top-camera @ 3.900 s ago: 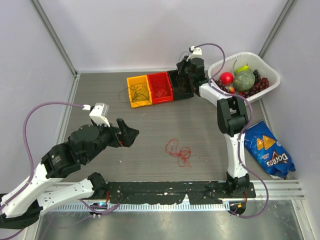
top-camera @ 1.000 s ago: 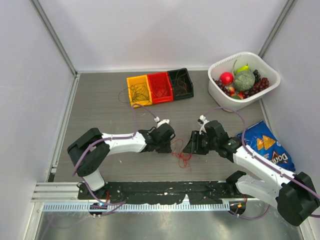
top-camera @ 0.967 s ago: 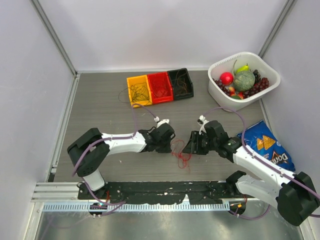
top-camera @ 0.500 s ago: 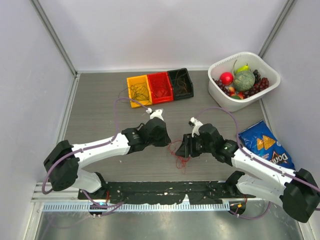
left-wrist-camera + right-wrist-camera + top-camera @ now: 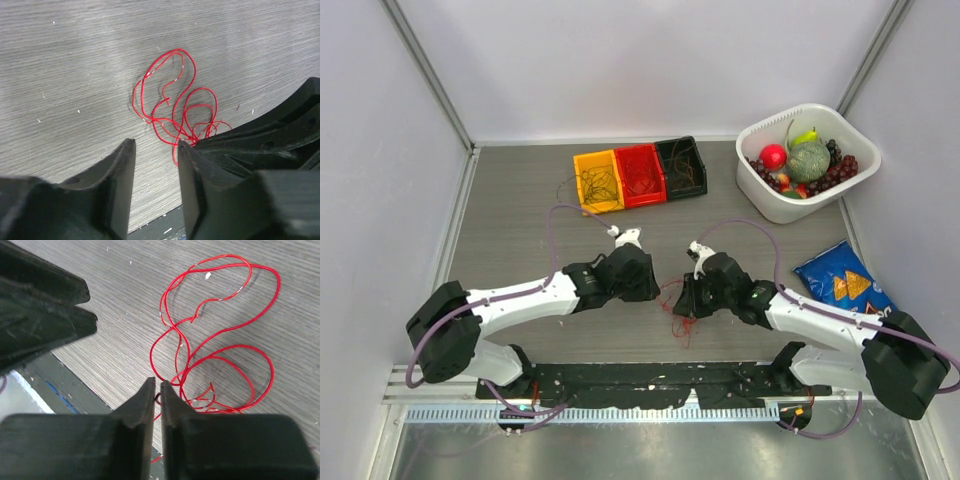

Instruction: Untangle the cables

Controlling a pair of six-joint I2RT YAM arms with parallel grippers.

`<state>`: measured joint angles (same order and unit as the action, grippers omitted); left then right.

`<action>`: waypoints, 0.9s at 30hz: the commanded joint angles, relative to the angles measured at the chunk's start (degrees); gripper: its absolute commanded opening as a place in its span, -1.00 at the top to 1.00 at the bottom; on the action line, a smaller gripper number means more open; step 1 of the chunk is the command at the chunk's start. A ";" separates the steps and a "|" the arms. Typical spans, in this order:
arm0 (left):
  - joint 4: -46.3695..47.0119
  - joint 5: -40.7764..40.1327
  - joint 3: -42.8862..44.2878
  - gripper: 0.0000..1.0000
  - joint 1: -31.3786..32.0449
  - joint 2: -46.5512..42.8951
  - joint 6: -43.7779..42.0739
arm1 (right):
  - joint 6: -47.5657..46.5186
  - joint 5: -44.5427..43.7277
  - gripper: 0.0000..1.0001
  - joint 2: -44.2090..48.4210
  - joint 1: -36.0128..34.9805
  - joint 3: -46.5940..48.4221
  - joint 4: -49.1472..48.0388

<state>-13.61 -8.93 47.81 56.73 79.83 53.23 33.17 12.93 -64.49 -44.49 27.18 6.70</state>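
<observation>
A tangle of thin red cables point(image 5: 682, 312) lies in loose loops on the grey table between my two grippers. From the left wrist camera, the red cables point(image 5: 172, 107) lie just beyond my left gripper point(image 5: 156, 145), which is open with only bare table between its fingers. The right gripper's black body point(image 5: 280, 130) touches the tangle's right side there. My right gripper point(image 5: 159, 386) has its jaws pressed almost together on a strand at the edge of the red cables point(image 5: 215, 350). Seen from above, the left gripper point(image 5: 655, 288) and right gripper point(image 5: 680, 300) nearly meet.
Yellow point(image 5: 597, 180), red point(image 5: 640, 172) and black point(image 5: 682, 166) bins at the back hold more cables; a dark strand point(image 5: 568, 190) hangs out of the yellow one. A white fruit basket point(image 5: 790, 210) stands back right. A blue chips bag point(image 5: 845, 290) lies right.
Both arms have shifted nearer the tangle. The left gripper's jaws have come apart. The right gripper's jaws have closed onto a red strand.
</observation>
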 commanded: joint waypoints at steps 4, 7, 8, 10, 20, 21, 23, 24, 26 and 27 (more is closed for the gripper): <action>6.03 2.60 -0.52 -0.12 0.22 1.56 1.00 | 0.14 -0.63 0.99 4.70 -0.33 2.35 -0.46; 13.22 2.43 -4.73 -0.15 0.22 -3.61 -0.40 | 1.37 0.78 0.99 9.90 -0.33 4.89 2.08; 16.47 2.42 -6.75 -0.16 0.22 -6.42 -1.19 | 1.81 1.30 0.99 11.91 -0.33 6.73 2.61; 19.75 1.20 -9.83 -0.16 0.22 -11.60 -2.51 | 2.78 3.67 0.99 14.20 -0.42 9.71 2.97; 20.73 3.03 -13.97 -0.46 0.22 -37.09 -12.36 | 4.10 11.15 0.99 14.84 -0.25 32.82 1.39; 20.03 3.39 -13.80 -0.48 0.22 -38.94 -13.23 | 3.92 11.59 0.99 13.70 -0.25 35.55 1.21; 17.92 3.22 -12.84 -0.52 0.14 -41.76 -13.94 | 3.75 12.73 0.99 12.03 -0.25 39.24 1.04; 16.96 3.48 -12.48 -0.52 0.22 -42.82 -14.29 | 4.01 13.00 0.99 11.41 -0.25 40.66 0.77; 16.68 5.57 -12.30 -0.55 0.22 -44.49 -14.82 | 4.62 13.44 0.99 9.65 -0.33 44.00 -0.37; 17.38 6.72 -12.48 -0.60 0.22 -45.11 -15.00 | 4.97 13.79 0.99 8.86 -0.25 46.27 -1.50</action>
<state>3.36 -5.87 34.26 56.73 36.82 41.54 36.73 24.10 -52.88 -44.53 67.02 8.80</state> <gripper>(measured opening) 0.770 0.033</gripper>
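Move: A strand of the red cables lies right between my nearly shut right fingertips, about 1 cm below their midpoint. The middle of the red tangle is some 2 cm ahead of my right hand, 1 cm left and 4 cm lower. From that hand, the black tray stands about 30 cm straight ahead and the red tray 29 cm ahead and 9 cm left. My left hand has the strand about 4 cm back and 5 cm right. I close my right fingers fully on the red strand and pull it almost straight up, about 37 cm and fast, drifting some 4 cm left, with the fingers swinging up from a downward slant by some 45 degrees. My empty left hand dips slightly, then opens wider and backs away from the tangle, up about 20 cm and a little left and back, its fingers also tipping up. ##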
